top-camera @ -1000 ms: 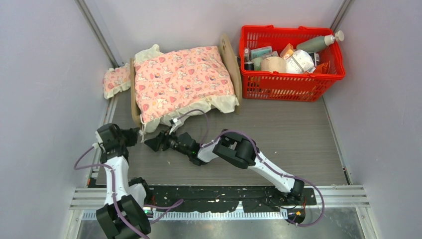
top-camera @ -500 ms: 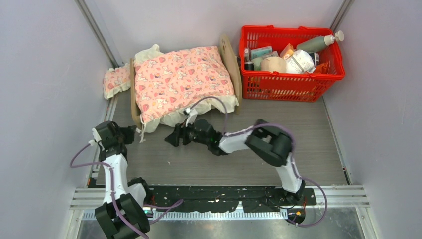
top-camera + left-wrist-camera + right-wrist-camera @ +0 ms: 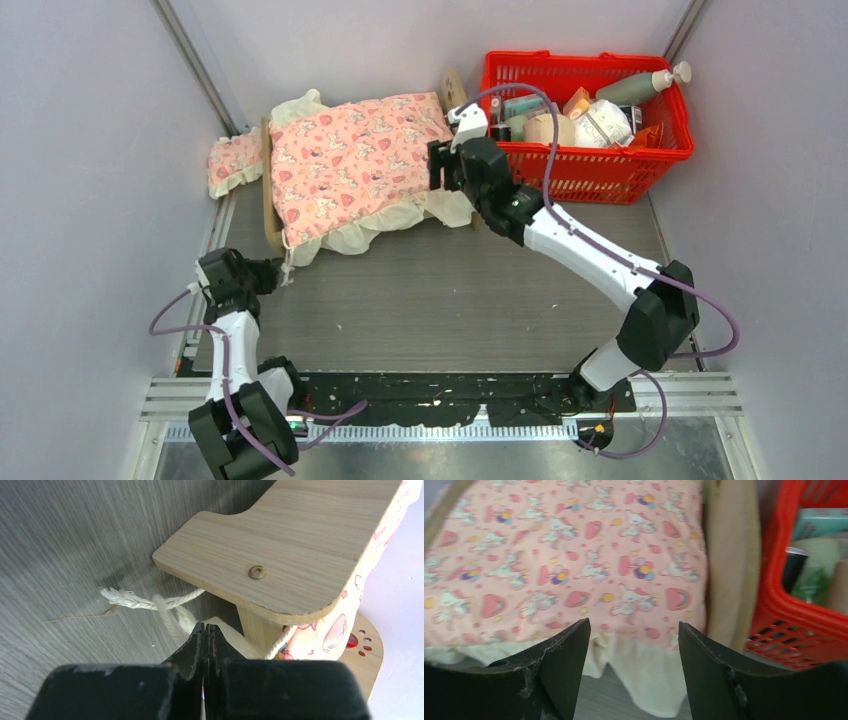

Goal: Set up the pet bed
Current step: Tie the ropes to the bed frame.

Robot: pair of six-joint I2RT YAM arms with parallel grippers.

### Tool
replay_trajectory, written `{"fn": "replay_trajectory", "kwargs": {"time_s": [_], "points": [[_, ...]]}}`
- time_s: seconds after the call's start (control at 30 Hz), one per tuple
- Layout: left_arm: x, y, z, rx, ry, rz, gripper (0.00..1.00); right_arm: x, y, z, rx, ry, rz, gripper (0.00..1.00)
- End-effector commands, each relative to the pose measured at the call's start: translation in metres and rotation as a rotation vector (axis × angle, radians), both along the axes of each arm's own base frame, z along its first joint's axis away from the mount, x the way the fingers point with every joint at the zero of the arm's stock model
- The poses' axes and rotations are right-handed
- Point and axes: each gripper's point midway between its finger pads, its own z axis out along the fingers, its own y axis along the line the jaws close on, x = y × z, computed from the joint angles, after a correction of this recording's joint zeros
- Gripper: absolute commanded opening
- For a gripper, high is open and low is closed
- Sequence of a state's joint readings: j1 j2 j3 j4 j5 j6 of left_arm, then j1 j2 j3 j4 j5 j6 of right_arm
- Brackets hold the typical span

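Note:
The pet bed (image 3: 267,215) stands at the back left of the floor, its arched headboard (image 3: 455,85) toward the red basket. A pink patterned blanket (image 3: 365,160) with a cream frill covers it and hides the mattress. My right gripper (image 3: 438,165) hovers open over the blanket's headboard end. In the right wrist view its gripper (image 3: 634,625) frames the frill (image 3: 649,675), touching nothing, with the headboard (image 3: 729,580) to the right. My left gripper (image 3: 272,272) is shut low at the foot of the bed. In the left wrist view the gripper (image 3: 205,626) meets a white knotted rope (image 3: 150,600) under the footboard (image 3: 280,545).
A small pink frilled pillow (image 3: 233,163) lies on the floor left of the bed, against the wall. The red basket (image 3: 585,170), full of bottles and packets, stands at the back right beside the headboard. Grey walls close in on both sides.
My right arm has swung from the floor in front of the bed up and right to the headboard end, jaws still open. The left arm has barely moved.

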State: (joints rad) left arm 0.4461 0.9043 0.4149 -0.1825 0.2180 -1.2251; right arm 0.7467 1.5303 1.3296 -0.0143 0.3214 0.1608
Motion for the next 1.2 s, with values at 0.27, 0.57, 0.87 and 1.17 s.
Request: {"fn": "replay_trajectory", "kwargs": {"time_s": [0.27,0.57,0.87,1.17], "points": [[0.016,-0.020,0.034,0.013,-0.123,-0.109,0.00,0.032,-0.102,-0.045,-0.307,0.150,-0.269,0.70],[0.015,-0.023,0.044,0.017,-0.151,-0.112,0.00,0.054,-0.111,-0.074,-0.279,0.141,-0.217,0.68],[0.011,-0.025,0.039,0.023,-0.138,-0.113,0.00,0.076,-0.082,-0.104,-0.180,0.111,-0.035,0.40],[-0.006,-0.029,0.050,0.028,-0.145,-0.073,0.00,0.034,-0.080,-0.078,-0.251,-0.042,0.204,0.05]]}}
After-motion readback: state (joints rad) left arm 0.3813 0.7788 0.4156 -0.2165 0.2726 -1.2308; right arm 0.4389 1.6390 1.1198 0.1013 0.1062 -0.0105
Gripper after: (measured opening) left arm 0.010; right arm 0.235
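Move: The near end of the bed's headboard lies about 6 cm ahead of the open right hand, 9 cm to its right and 13 cm below. The pink mattress's middle is some 10 cm ahead, 12 cm left and 18 cm below that hand, and the red basket's about 17 cm ahead, 29 cm right, 18 cm below. From the shut left hand the rope tail is level, 2 cm right and 3 cm lower; the headboard end is roughly 17 cm ahead and 38 cm right. The right hand sweeps right and forward over the mattress's near edge, then sinks between mattress and basket, about 13 cm down in all, 10 cm right and 6 cm forward, tipping its fingers a little down as they close from wide open to pinch the headboard's near end across its thickness. Meanwhile the left hand, still shut beside the rope, eases about 3 cm right and 3 cm up along the footboard's near corner. ##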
